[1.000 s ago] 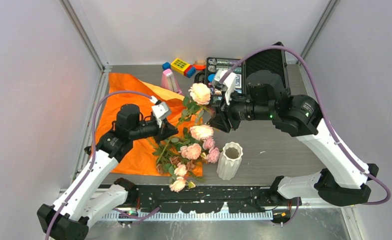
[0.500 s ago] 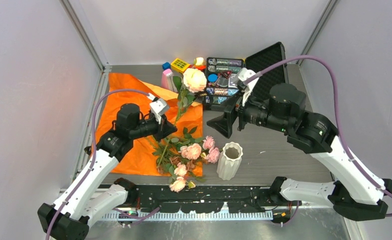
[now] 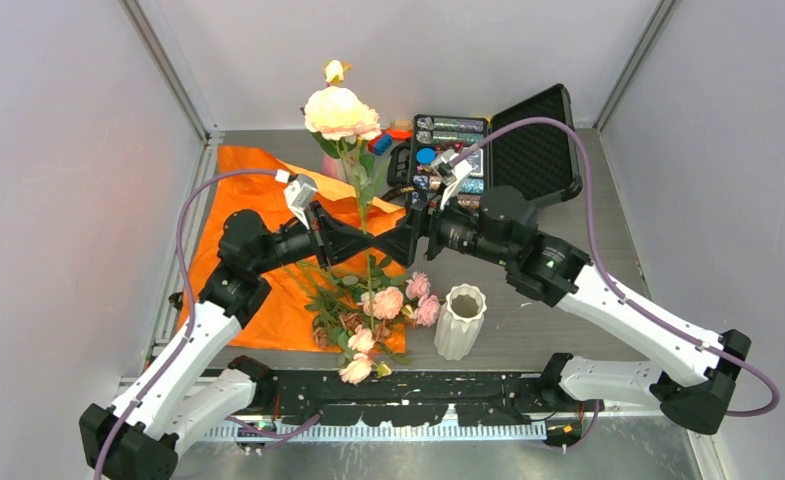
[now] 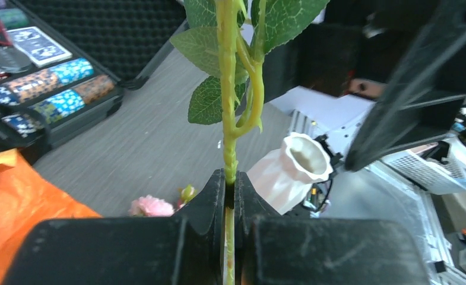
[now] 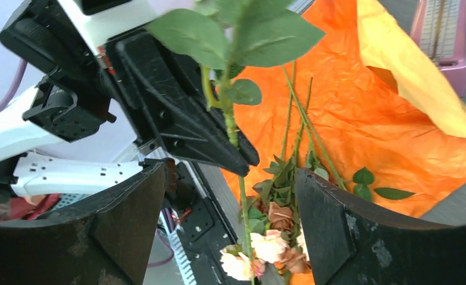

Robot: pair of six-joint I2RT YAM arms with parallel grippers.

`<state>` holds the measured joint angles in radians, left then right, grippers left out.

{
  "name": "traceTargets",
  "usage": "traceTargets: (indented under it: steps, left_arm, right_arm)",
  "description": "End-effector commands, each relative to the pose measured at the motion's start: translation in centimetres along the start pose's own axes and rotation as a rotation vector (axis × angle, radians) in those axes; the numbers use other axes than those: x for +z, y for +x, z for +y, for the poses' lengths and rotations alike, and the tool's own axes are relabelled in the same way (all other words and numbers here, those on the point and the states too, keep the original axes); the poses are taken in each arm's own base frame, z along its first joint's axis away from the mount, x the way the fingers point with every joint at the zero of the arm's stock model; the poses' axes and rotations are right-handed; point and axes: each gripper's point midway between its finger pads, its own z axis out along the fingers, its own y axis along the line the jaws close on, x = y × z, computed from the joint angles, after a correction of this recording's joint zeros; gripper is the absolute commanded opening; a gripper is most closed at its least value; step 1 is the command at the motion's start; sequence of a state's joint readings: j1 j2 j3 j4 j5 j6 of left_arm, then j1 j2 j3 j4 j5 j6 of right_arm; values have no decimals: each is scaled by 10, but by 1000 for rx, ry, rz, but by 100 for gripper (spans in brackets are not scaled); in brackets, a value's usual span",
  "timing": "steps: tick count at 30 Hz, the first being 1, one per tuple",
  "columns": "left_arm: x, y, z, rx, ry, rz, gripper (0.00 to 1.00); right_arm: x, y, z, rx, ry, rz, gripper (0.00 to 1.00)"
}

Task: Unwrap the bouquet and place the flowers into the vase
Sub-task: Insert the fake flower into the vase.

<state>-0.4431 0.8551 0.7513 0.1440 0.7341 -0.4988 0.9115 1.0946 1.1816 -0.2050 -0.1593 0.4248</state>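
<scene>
A peach rose (image 3: 340,112) stands upright on a long green stem (image 4: 228,107), and my left gripper (image 3: 366,241) is shut on that stem (image 5: 227,122) about halfway down. My right gripper (image 3: 396,243) faces it, open, its fingers (image 5: 336,221) on either side of the stem (image 5: 244,202) without touching it. The rest of the flowers (image 3: 380,310) lie in a loose pile on the bouquet's spread orange paper (image 3: 256,292). The white ribbed vase (image 3: 460,320) stands empty to their right and shows beyond the left jaws (image 4: 295,169).
An open black case (image 3: 488,150) with coloured tiles sits at the back right. A pink metronome-shaped object (image 5: 447,35) and toy blocks (image 3: 383,140) stand behind the paper. The enclosure's walls close in both sides, and the arm bases line the near edge.
The right gripper let go of the rose, opened wide, drew back, then came in around the stem. The left gripper rose and swung the rose upright.
</scene>
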Motion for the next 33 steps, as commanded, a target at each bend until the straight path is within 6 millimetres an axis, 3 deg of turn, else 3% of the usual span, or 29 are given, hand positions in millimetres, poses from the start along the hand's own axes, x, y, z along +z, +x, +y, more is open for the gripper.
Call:
traceTargets:
  steps: [1, 10, 19, 27, 29, 33]
  left_arm:
    - [-6, -25, -38, 36, 149, -72, 0]
    - [-10, -17, -46, 34, 191, -42, 0]
    - [-8, -15, -48, 23, 224, -21, 0]
    - [-9, -13, -53, 24, 255, -4, 0]
    - [-9, -13, -54, 22, 259, 1, 0]
    - [-8, -10, -52, 13, 256, 15, 0]
  right_arm:
    - [4, -45, 28, 106, -111, -187, 81]
    - [20, -46, 33, 115, -150, -170, 60]
    - [27, -40, 53, 92, -272, -123, 48]
    - [35, -38, 45, 80, -239, -124, 32]
    - [35, -38, 44, 77, -235, -128, 26]
    - [34, -38, 43, 49, -231, -132, 2]
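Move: About 3 cm ahead and 5 cm left of the open right fingers, at their height, runs the flower's upright stem, already pinched by the left hand lower down. The vase stands some 12 cm to the right hand's right, 6 cm back and 26 cm below. From the left hand the vase is about 17 cm right, 7 cm back and 22 cm down, and the loose blooms lie 5 cm back, roughly level sideways, 29 cm below. Reaching about 5 cm left and slightly up to the held stem, the right hand tips its fingers up some 10 degrees, closing them from wide open until they pinch the stem just above the left fingers. The left hand keeps its grip, carrying the flower about 4 cm back and 2 cm up while turning roughly 10 degrees clockwise. ##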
